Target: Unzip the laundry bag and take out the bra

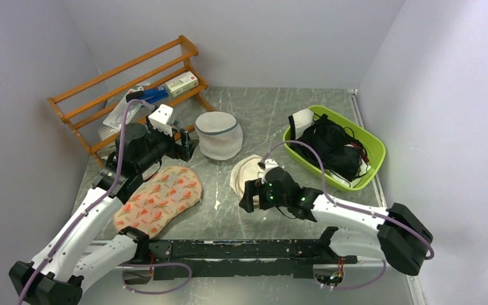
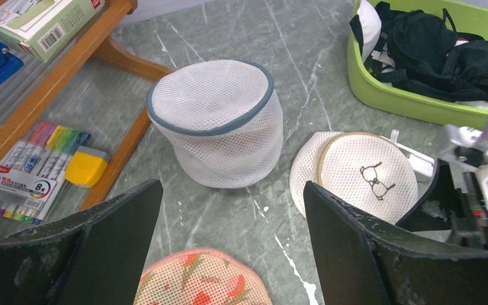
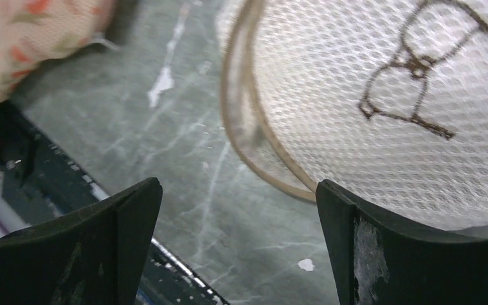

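The laundry bag (image 1: 159, 198) lies flat and zipped on the table left of centre, peach-pink with red-orange flowers. Its far rounded end shows low in the left wrist view (image 2: 203, 279), and a corner shows in the right wrist view (image 3: 32, 38). My left gripper (image 1: 187, 148) hangs open above the table just beyond that far end, with nothing between its fingers (image 2: 232, 187). Right of the bag my right gripper (image 1: 246, 198) stands open low over bare table (image 3: 238, 185), beside the beige disc. The bra is in the green basket.
A round white mesh bag (image 1: 218, 135) with blue trim stands behind the floral case. A beige disc (image 1: 246, 170) with a spectacles drawing lies by my right gripper. A green basket (image 1: 310, 164) of black clothing (image 1: 330, 145) sits at the right. A wooden rack (image 1: 127, 76) occupies the back left.
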Motion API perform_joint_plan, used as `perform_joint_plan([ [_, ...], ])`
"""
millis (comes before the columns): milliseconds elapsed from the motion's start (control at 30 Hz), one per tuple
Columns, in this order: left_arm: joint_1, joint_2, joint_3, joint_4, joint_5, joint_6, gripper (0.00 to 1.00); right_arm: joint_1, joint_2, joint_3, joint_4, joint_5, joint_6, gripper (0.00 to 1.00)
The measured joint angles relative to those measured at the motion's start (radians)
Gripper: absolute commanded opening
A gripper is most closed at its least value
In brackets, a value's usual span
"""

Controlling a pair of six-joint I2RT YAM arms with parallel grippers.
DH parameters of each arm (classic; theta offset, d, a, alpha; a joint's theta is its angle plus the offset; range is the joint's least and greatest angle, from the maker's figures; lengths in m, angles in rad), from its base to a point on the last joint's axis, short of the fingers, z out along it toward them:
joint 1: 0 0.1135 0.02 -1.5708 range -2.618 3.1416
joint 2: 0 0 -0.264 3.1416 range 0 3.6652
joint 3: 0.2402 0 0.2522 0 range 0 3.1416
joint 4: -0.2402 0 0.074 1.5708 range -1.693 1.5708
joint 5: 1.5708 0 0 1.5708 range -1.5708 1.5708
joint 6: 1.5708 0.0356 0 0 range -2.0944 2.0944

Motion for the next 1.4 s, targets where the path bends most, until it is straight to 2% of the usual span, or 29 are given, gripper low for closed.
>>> perform_joint_plan([
  [233, 0.000, -0.009, 0.000, 0.001, -0.008, 0.001, 0.93, -0.013, 0.200, 0.017, 0.071, 0.102, 0.058, 0.92],
  [467, 0.000, 0.042, 0.002, -0.006, -0.013, 0.008, 0.94, -0.132, 0.549, 0.297, 0.181, 0.132, 0.005, 0.92],
  [600, 0.000, 0.047, 0.000, -0.003, -0.027, 0.012, 0.93, -0.193, 0.665, 0.454, 0.172, 0.147, -0.031, 0.92],
  [767, 0.000, 0.117, 0.000, -0.003, -0.023, 0.015, 0.93, -0.236, 0.634, 0.482, 0.183, 0.149, -0.071, 0.93],
  [900, 0.000, 0.165, 0.000, -0.005, -0.023, 0.016, 0.94, -0.212, 0.514, 0.365, 0.241, 0.074, -0.124, 0.93],
  [1033, 0.000, 0.169, 0.000, -0.004, -0.024, 0.016, 0.94, -0.107, 0.422, 0.270, 0.264, 0.039, -0.162, 0.92],
  [1233, 0.000, 0.142, 0.000, -0.004, -0.048, 0.015, 0.93, 0.119, 0.415, 0.191, 0.339, 0.023, -0.167, 0.90],
  [1400, 0.000, 0.105, 0.000, -0.004, -0.060, 0.015, 0.94, 0.170, 0.467, 0.153, 0.450, -0.015, -0.137, 0.85],
])
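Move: The beige laundry bag with the glasses motif lies about 8 cm ahead of the right hand, 1 cm to its right and 5 cm lower. The white mesh bag stands some 23 cm ahead and 9 cm left of the right hand, the white stapler about 9 cm ahead and 12 cm right, and the carrot-print bag roughly 29 cm left and 2 cm ahead. From the left hand the beige bag is about 19 cm right, 1 cm ahead and 24 cm down. The beige bag is pushed forward along the table towards the mesh bag by the open right hand, which first sinks 4 cm, then sweeps some 19 cm forward, turning clockwise. It rises, draws back as far and swings about 10 cm left towards the carrot-print bag, turning counter-clockwise. The open left hand dips about 5 cm, edging forward, then comes partly up. ##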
